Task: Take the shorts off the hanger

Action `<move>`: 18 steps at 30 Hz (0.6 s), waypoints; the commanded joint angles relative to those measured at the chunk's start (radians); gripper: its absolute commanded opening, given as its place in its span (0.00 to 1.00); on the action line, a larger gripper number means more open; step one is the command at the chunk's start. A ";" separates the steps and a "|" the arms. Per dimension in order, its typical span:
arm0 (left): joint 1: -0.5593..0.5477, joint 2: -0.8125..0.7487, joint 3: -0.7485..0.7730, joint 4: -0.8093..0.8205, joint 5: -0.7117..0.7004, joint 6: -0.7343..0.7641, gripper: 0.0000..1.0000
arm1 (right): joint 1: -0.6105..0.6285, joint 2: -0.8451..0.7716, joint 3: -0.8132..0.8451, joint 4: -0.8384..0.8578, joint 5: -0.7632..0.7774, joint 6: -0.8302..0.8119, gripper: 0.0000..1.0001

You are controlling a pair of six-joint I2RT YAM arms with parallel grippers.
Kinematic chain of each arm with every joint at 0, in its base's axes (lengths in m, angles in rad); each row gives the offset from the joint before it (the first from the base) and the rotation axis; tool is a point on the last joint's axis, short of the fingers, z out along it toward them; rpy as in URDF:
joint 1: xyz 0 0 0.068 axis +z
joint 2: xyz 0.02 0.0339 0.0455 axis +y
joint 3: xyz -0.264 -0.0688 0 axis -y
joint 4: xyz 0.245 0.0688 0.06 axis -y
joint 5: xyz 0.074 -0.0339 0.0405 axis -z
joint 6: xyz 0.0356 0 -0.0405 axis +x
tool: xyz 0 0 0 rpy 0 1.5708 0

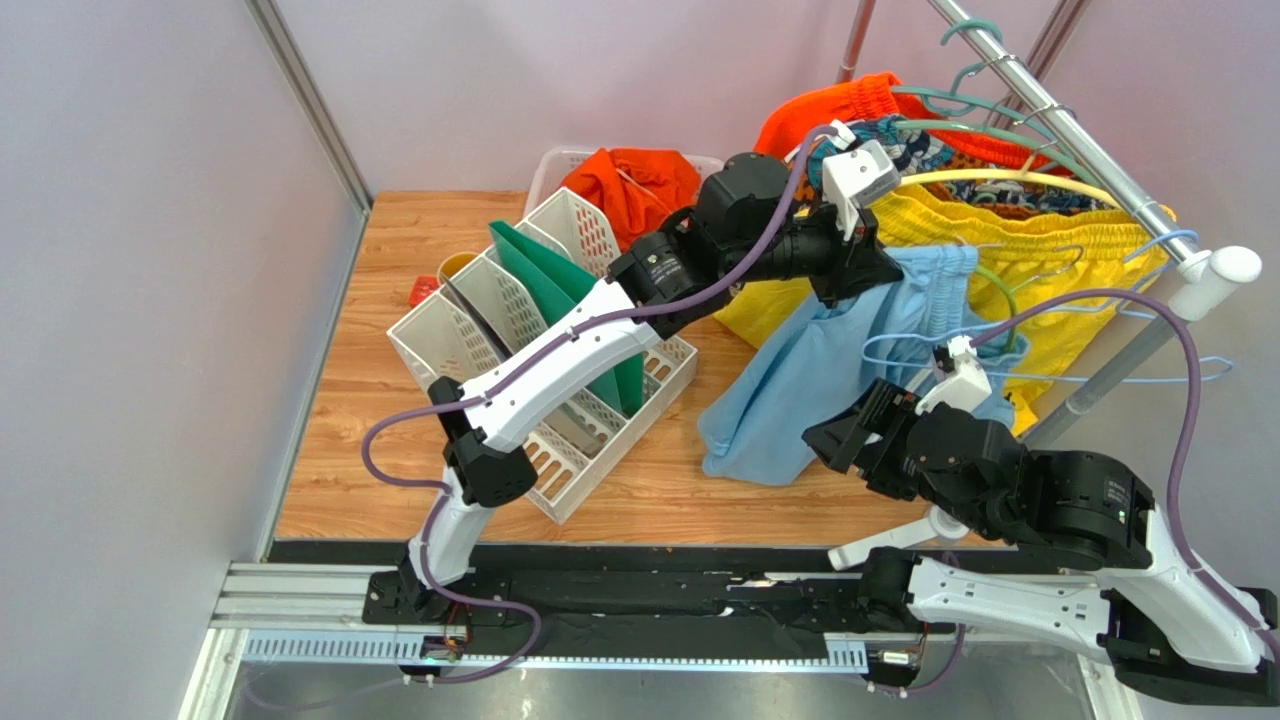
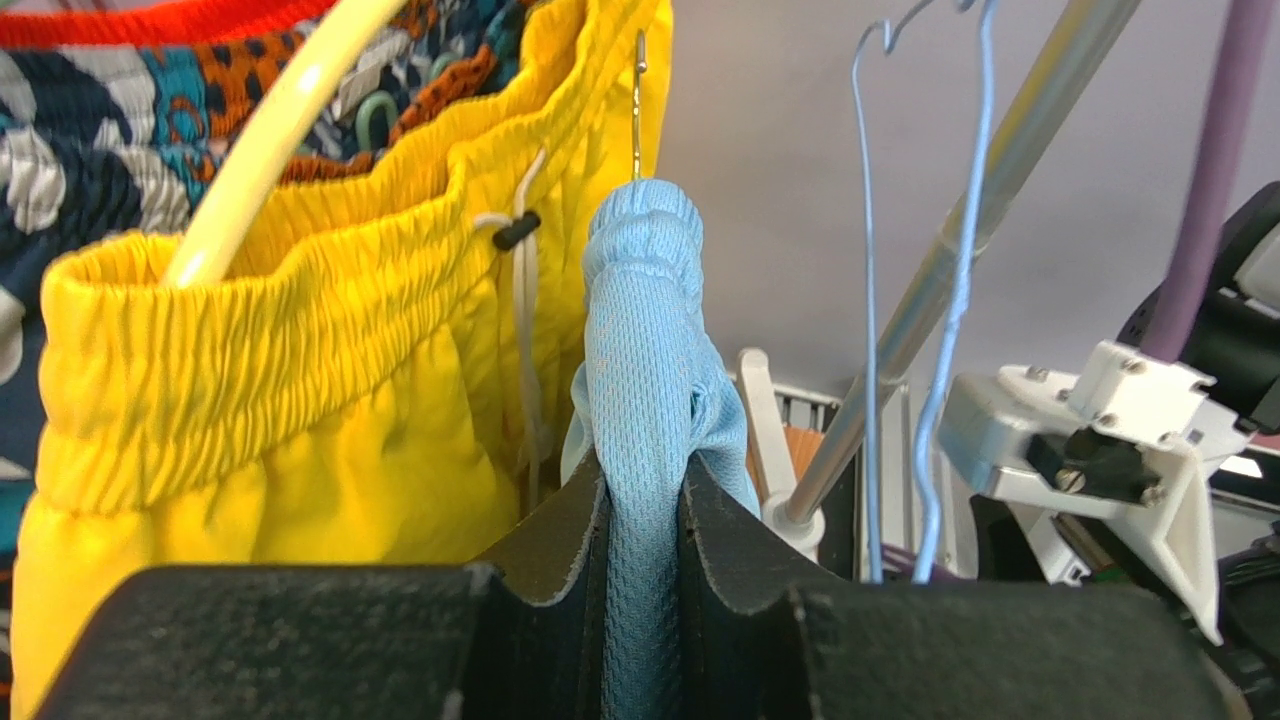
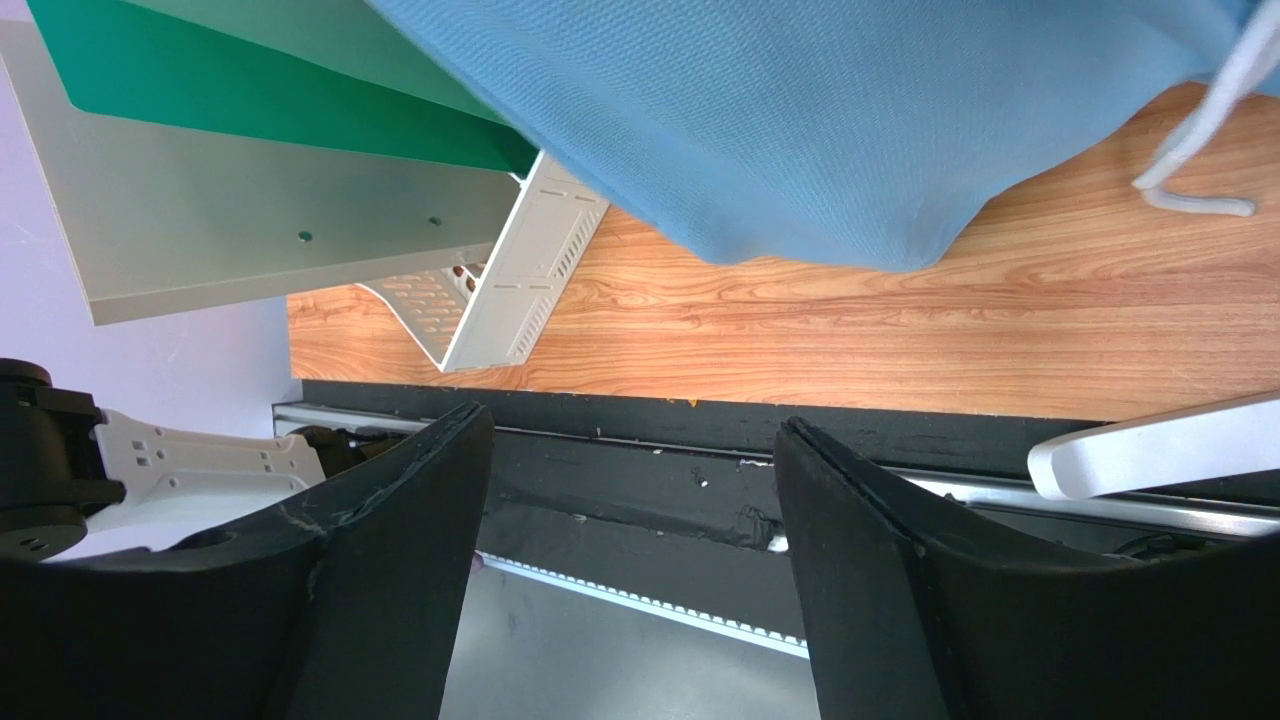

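Note:
The light blue shorts (image 1: 796, 383) hang down to the wooden table. My left gripper (image 1: 879, 270) is shut on their bunched waistband (image 2: 643, 345), which is squeezed between the black fingers (image 2: 564, 548). A light blue wire hanger (image 2: 869, 300) hangs just right of the waistband; I cannot tell if it still holds the cloth. My right gripper (image 1: 842, 435) hovers well above the table, in front of the shorts' hem (image 3: 781, 135), open with nothing between its fingers (image 3: 406, 525). A bright orange pair (image 1: 631, 180) lies in the white basket.
Yellow shorts (image 1: 1052, 240) and a patterned pair (image 1: 902, 150) hang on hangers from the metal rail (image 1: 1052, 113) at the right. A white file rack (image 1: 511, 300) with green folders stands left of the shorts. The white basket (image 1: 564, 158) sits behind it.

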 commanded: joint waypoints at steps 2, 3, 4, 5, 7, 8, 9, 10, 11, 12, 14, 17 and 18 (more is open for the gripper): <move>0.016 -0.072 0.014 0.026 -0.033 0.027 0.00 | -0.002 -0.009 0.011 -0.063 0.011 0.010 0.73; 0.022 -0.090 0.004 0.001 -0.034 0.030 0.00 | -0.002 -0.007 0.010 -0.060 0.012 0.007 0.73; 0.025 -0.104 -0.028 -0.007 -0.040 0.032 0.00 | -0.002 -0.004 0.008 -0.053 0.011 -0.006 0.73; 0.027 -0.119 -0.051 -0.013 -0.047 0.021 0.00 | -0.003 -0.003 0.009 -0.041 0.011 -0.013 0.73; 0.039 -0.173 -0.115 -0.013 -0.038 0.012 0.00 | -0.002 0.006 0.009 -0.032 0.012 -0.034 0.73; 0.042 -0.190 -0.135 -0.018 -0.033 0.011 0.00 | -0.002 0.011 0.009 -0.030 0.012 -0.040 0.73; 0.047 -0.223 -0.167 -0.033 -0.027 0.011 0.00 | 0.000 0.012 0.008 -0.029 0.014 -0.046 0.73; 0.048 -0.240 -0.183 -0.045 -0.033 0.014 0.00 | -0.002 0.019 0.008 -0.020 0.014 -0.053 0.74; 0.050 -0.280 -0.203 -0.065 -0.042 0.017 0.00 | -0.002 0.019 0.005 -0.015 0.012 -0.068 0.74; 0.051 -0.305 -0.227 -0.068 -0.050 0.017 0.00 | -0.002 0.020 0.003 -0.009 0.014 -0.076 0.74; 0.070 -0.384 -0.325 -0.054 -0.060 -0.011 0.00 | -0.002 0.025 -0.003 0.009 0.017 -0.095 0.74; 0.088 -0.496 -0.457 -0.033 -0.086 -0.045 0.00 | -0.002 0.037 -0.001 0.039 0.017 -0.128 0.74; 0.090 -0.524 -0.512 -0.033 -0.102 -0.051 0.00 | -0.002 0.042 0.002 0.045 0.014 -0.138 0.74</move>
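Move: Between the white file rack and the right gripper lies the open table to which the left hand takes the blue shorts, about 11 cm left, 3 cm back and 42 cm below that hand. The green hanger inside them is 11 cm right, 2 back, 3 below; the yellow shorts hang 14 cm right, 6 ahead and 8 lower. For the right hand, that patch is some 9 cm ahead, 5 left, 26 down. Keeping its pinch on the left end of the blue waistband, the left hand first sinks about 5 cm, then swings ever faster to the left, some 9 cm in all, away from the yellow shorts and rail and out over the open table. Its wrist turns some 15 degrees, tipping the fingers, which point right, downward. ##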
